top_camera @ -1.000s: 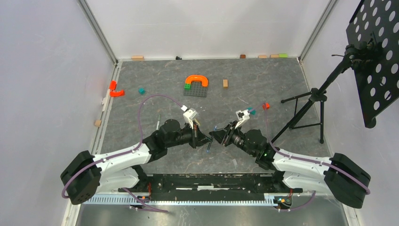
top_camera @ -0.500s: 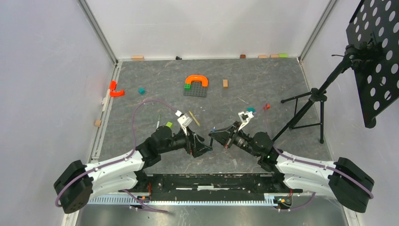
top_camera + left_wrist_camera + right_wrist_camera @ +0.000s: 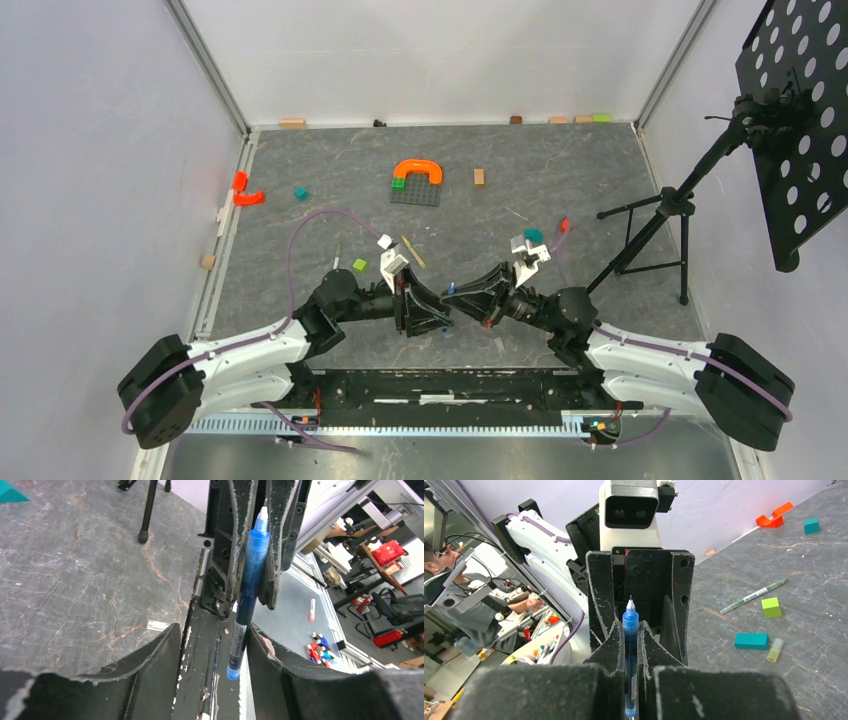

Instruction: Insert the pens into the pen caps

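Note:
A blue pen [image 3: 630,645] stands roughly upright with its needle tip up, and my right gripper [image 3: 630,626] is shut on its barrel. My left gripper [image 3: 214,630] faces it, open. Its fingers flank the pen's [image 3: 247,595] lower end, the right one close beside it. From above, both grippers [image 3: 425,310] [image 3: 470,295] meet near the table's front, and the pen's lower end [image 3: 447,328] shows below them. A pale green pen [image 3: 754,595] and a small yellowish cap [image 3: 775,650] lie on the table. A tan-yellow pen [image 3: 412,250] lies behind the left wrist.
A teal block [image 3: 751,640] and a lime block [image 3: 771,607] lie near the green pen. An orange arch [image 3: 418,168] sits on a grey baseplate [image 3: 415,192] at the back. A black tripod [image 3: 650,235] stands on the right. A small clear tube [image 3: 499,345] lies near the front edge.
My left gripper has opened off the blue pen, and my right gripper has shut on it. Both wrists have shifted toward the table's near edge.

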Motion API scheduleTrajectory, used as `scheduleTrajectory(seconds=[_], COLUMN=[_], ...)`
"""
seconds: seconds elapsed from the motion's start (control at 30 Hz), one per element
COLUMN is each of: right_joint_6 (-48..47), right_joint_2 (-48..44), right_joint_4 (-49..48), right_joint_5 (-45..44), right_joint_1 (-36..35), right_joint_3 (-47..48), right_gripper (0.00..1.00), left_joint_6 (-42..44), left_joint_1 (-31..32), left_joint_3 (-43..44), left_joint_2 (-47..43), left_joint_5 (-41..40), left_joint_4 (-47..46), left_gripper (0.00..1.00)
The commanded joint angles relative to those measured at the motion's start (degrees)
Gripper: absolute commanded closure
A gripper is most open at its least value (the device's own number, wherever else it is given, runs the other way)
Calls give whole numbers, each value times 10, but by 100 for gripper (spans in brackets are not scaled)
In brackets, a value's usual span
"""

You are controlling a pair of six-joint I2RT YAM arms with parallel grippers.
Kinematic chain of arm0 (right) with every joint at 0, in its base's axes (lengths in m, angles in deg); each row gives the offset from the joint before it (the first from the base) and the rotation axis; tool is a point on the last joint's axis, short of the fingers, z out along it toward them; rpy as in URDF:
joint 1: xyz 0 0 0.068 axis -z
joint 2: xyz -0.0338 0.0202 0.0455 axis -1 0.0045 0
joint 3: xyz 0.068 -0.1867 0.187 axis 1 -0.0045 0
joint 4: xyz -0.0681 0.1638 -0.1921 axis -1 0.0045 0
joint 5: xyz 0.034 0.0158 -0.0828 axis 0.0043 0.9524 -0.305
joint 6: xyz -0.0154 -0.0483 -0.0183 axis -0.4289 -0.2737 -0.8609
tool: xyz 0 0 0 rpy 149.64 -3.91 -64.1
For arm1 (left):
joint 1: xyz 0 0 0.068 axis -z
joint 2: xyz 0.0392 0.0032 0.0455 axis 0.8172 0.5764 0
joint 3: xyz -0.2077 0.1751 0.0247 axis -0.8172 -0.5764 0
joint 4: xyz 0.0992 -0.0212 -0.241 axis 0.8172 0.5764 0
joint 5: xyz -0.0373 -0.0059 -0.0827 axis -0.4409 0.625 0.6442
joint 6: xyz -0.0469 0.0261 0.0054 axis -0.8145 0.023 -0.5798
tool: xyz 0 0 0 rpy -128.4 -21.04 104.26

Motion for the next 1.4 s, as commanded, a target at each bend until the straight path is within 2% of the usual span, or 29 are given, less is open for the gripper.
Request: scheduleTrajectory(seconds=[0.0, 0.43, 0.6, 0.7, 0.73, 0.77, 0.87, 0.9, 0.97, 1.07, 1.13, 1.2, 1.27, 1.37], right_joint_6=[-7, -18, -12, -11, -13, -19, -54, -72, -111, -166, -188, -208, -228, -252], right_joint_2=[6, 12, 15, 12, 9, 4, -27, -38, -68, -98, -103, -86, -52, 18], right_joint_4=[-58, -61, -68, -62, -49, -31, 66, 114, 206, 349, 446, 534, 590, 655], right_joint_5=[30, 24, 21, 22, 21, 16, -18, -34, -74, -152, -244, -312, -332, -317], right_joint_1=[-1, -1, -1, -1, -1, -1, -1, -1, -1, -1, -1, -1, 0, 0], right_joint_3=[7, 0, 0, 1, 4, 9, 29, 39, 67, 122, 166, 214, 261, 320], right_gripper=[100, 100, 100, 100, 97, 88, 39, 32, 27, 27, 28, 30, 31, 32], left_joint_6=[-31, -79, -89, -93, -92, -85, -61, -54, -30, 9, 26, 27, 10, 7], left_joint_1=[2, 3, 4, 4, 5, 5, 5, 4, 4, 4, 4, 6, 6, 6], left_joint_3=[24, 42, 46, 44, 44, 46, 48, 50, 67, 105, 139, 169, 196, 279], left_joint_2=[21, 44, 56, 50, 45, 35, -5, -22, -66, -139, -184, -223, -253, -263], left_joint_5=[27, 30, 37, 35, 28, 18, -18, -33, -75, -140, -202, -298, -363, -449], left_joint_4=[-74, -110, -122, -122, -107, -79, 9, 52, 158, 344, 468, 576, 656, 794], left_gripper=[45, 67, 98, 98, 98, 98, 98, 98, 98, 98, 98, 98, 98, 98])
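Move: The blue pen stands upright, tip up, in the closed right gripper, its middle about 1 cm below that hand's pads. Its lower half is already between the open left fingers: from that hand the pen's middle is about 4 cm up, 2 cm to the right and 1 cm back. From the right hand, the clear cap on the table is some 25 cm ahead, 10 cm left and 24 cm below; the teal block is 3 cm left of the cap and level with it. Raise the left gripper about 3 cm along the pen, easing slightly right, and close it to pinch the barrel below the right fingers, which keep still. Then open the right gripper and draw it some 10 cm forward off the pen, turning about 30 degrees clockwise with its left side dipping, while the left carries the pen about 10 cm left, also up and forward, swinging counter-clockwise. ##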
